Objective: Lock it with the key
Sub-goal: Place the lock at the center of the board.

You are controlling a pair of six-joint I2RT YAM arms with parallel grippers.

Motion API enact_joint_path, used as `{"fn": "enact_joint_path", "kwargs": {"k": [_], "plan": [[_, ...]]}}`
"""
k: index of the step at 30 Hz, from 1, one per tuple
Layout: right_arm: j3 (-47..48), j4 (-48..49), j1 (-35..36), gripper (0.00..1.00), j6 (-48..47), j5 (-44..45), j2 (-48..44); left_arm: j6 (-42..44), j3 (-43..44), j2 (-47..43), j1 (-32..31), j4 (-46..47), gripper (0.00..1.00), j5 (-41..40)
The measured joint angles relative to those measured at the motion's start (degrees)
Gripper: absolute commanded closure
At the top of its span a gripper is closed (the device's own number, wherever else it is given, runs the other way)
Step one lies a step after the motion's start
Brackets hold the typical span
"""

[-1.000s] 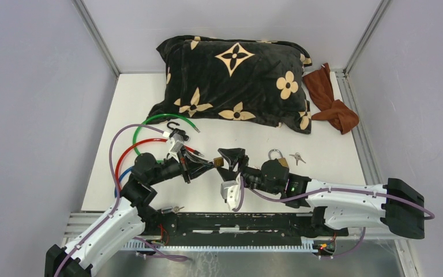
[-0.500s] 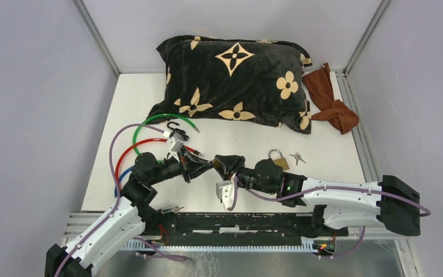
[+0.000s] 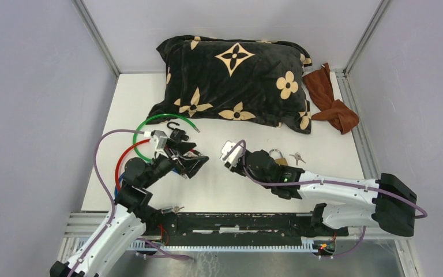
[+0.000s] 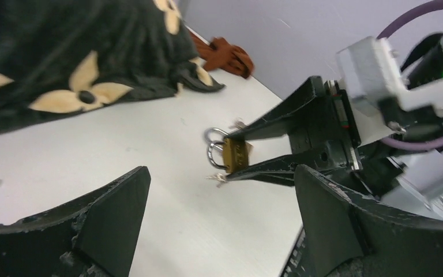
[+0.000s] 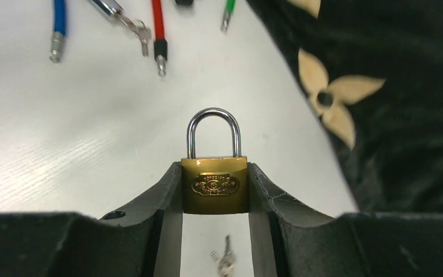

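Observation:
A brass padlock (image 5: 214,184) with a closed silver shackle is pinched by its sides in my right gripper (image 5: 214,167), which is shut on it above the table. From the left wrist the same padlock (image 4: 237,156) shows at the tips of the right gripper (image 4: 228,154). From the top, the white wrist camera covers the right gripper (image 3: 235,157) and its load. A small key (image 5: 225,262) shows blurred below the held padlock; whether it lies on the table I cannot tell. My left gripper (image 3: 193,163) stands wide open and empty, left of the padlock (image 4: 220,173).
A second padlock (image 3: 277,156) and a pair of keys (image 3: 297,157) lie right of the right wrist. Green (image 3: 150,124), red (image 3: 124,158) and blue cables curl beside the left arm. A black flowered pillow (image 3: 233,75) and a brown cloth (image 3: 330,101) fill the back.
The left gripper let go of the padlock, opened wide and drew back to the left. The right gripper closed on the padlock, rolled over and carried it slightly back.

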Motion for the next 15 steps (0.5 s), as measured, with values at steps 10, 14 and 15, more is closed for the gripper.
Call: {"fn": "enact_joint_path", "kwargs": {"k": [10,14,15], "plan": [[2.8,-17.6,-3.2,1.0,36.5,3.1,10.2,-1.1,-4.0,-7.1,7.8,-1.3,0.0,-9.9],[2.6,-19.1,-3.6,1.0,41.7,2.3,11.8,-2.1,-4.8,-9.1,9.0,-1.9,0.0,-11.2],[2.6,-19.3,-3.7,1.0,42.5,2.3,12.3,-2.3,-5.0,-9.6,9.1,-2.0,0.0,-11.2]]}}
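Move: The right hand holds the small lock roughly 15 cm above its spot at the middle of the board, which lies about 2 cm back and 4 cm to the right. Also at board level, the small keys are some 11 cm right and 2 cm ahead, and the big lock is about 17 cm right and 6 cm ahead. From the empty left hand that spot is about 14 cm right, 1 cm back and 22 cm below. The right hand sinks about 12 cm towards the middle of the board, easing some 4 cm to its right and slowing near the end, its fingers tipping roughly 25 degrees more steeply down while they keep their pinch on the small lock's body, shackle foremost. The open, empty left hand goes on clearing away from the lock, about 6 cm left and 4 cm forward, turning some 20 degrees counter-clockwise. ##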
